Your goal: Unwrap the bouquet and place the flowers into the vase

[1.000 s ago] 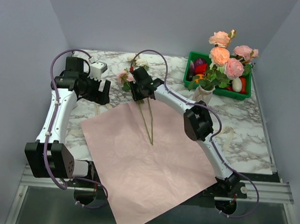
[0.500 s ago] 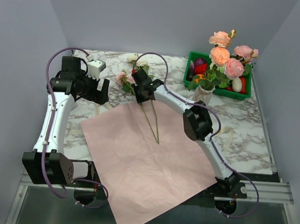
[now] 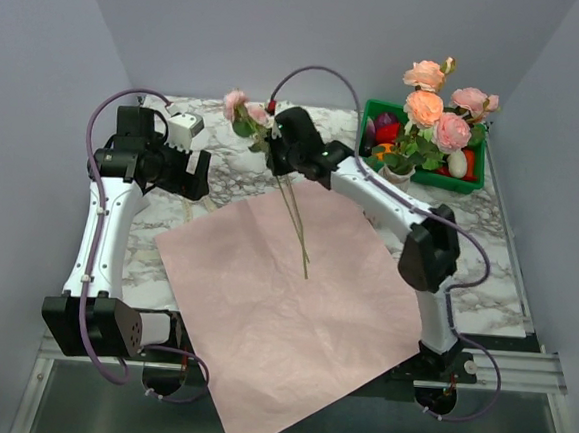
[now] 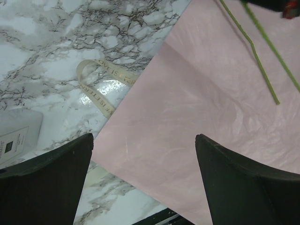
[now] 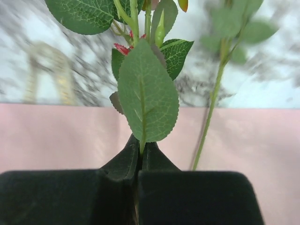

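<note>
My right gripper point(image 3: 277, 151) is shut on a thin green flower stem point(image 5: 140, 149), just below a broad leaf point(image 5: 146, 98). It holds pink roses point(image 3: 240, 105) up above the back of the marble table. Their long stems point(image 3: 299, 227) hang down over the flat lilac-pink paper point(image 3: 282, 316). A second stem point(image 5: 209, 110) runs just right of the jaws; I cannot tell whether it is gripped. The off-white vase point(image 3: 401, 172) stands by the crate with several roses point(image 3: 430, 107) in it, partly behind my right arm. My left gripper point(image 4: 144, 137) hovers open over the paper's left edge.
A green crate point(image 3: 477, 177) of plastic fruit sits at the back right. A cream ribbon point(image 4: 97, 88) lies on the marble beside the paper, and another point(image 3: 436, 264) lies to the right. A small white box point(image 4: 16, 136) is near my left gripper.
My right gripper closed on the stem and lifted the roses off the table, up and toward the back. Its elbow swung right. The left arm barely moved.
</note>
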Robot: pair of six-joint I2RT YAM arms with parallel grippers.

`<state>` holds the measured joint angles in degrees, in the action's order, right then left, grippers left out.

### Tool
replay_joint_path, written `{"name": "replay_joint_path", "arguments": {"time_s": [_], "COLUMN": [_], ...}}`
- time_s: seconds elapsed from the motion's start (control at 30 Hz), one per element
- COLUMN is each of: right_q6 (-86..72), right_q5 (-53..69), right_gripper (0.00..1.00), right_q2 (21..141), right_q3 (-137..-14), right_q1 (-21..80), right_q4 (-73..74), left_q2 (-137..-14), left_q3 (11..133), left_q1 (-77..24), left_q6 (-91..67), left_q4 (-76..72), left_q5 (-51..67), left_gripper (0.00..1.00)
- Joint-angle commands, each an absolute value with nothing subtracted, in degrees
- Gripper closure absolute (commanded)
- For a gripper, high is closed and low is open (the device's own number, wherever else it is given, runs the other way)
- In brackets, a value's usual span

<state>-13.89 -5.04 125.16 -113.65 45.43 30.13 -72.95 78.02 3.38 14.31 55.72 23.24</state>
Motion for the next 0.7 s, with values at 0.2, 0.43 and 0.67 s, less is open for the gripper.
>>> {"name": "replay_joint_path", "arguments": {"time_s": [0.2,0.43,0.67], "right_q6": [3.06,17.38,25.48], "right_q5": [-9.75,-21.61,-25.4], "right_gripper": [0.99,0.99,0.99], "right_q2": [86.42,71.38,68.12], "right_q3": [-88.79,-74.55,-69.7], "right_q1": [45.7,45.53,40.79], "right_q4": [-4.81,-21.57,-30.67], "left_q2": [-71.72,-72.51,-73.56], "left_q3": [78.31,77.96,77.87], "left_q1": [3.69,3.6,3.69], "left_q6": [13.71,13.71,13.62], "left_q4": [54.94,54.32,53.88], "left_q5": [24.7,25.31,25.75], "left_gripper": [0.01,0.01,0.01]}}
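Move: My right hand holds the pink rose stem, already partly lifted, about 12 cm above the table. The vase, with roses standing in it, is some 29 cm to its right and 4 cm back, its middle about level with the hand. The white flower lies roughly 12 cm beneath, its middle 2 cm ahead and 2 cm right; the vegetable crate is 18 cm ahead and 46 cm right. From my left hand the vase lies about 46 cm right, 6 cm ahead and 10 cm below. I keep the pink rose stem pinched in my right fingers and sweep it quickly up some 35 cm, carrying it about 20 cm to the right as well, which narrows the sideways gap to the vase. The climb levels off while the rightward travel goes on. Meanwhile the wrist tips back by roughly 65 degrees, bringing the fingers from slanting down to pointing forward and slightly up. ##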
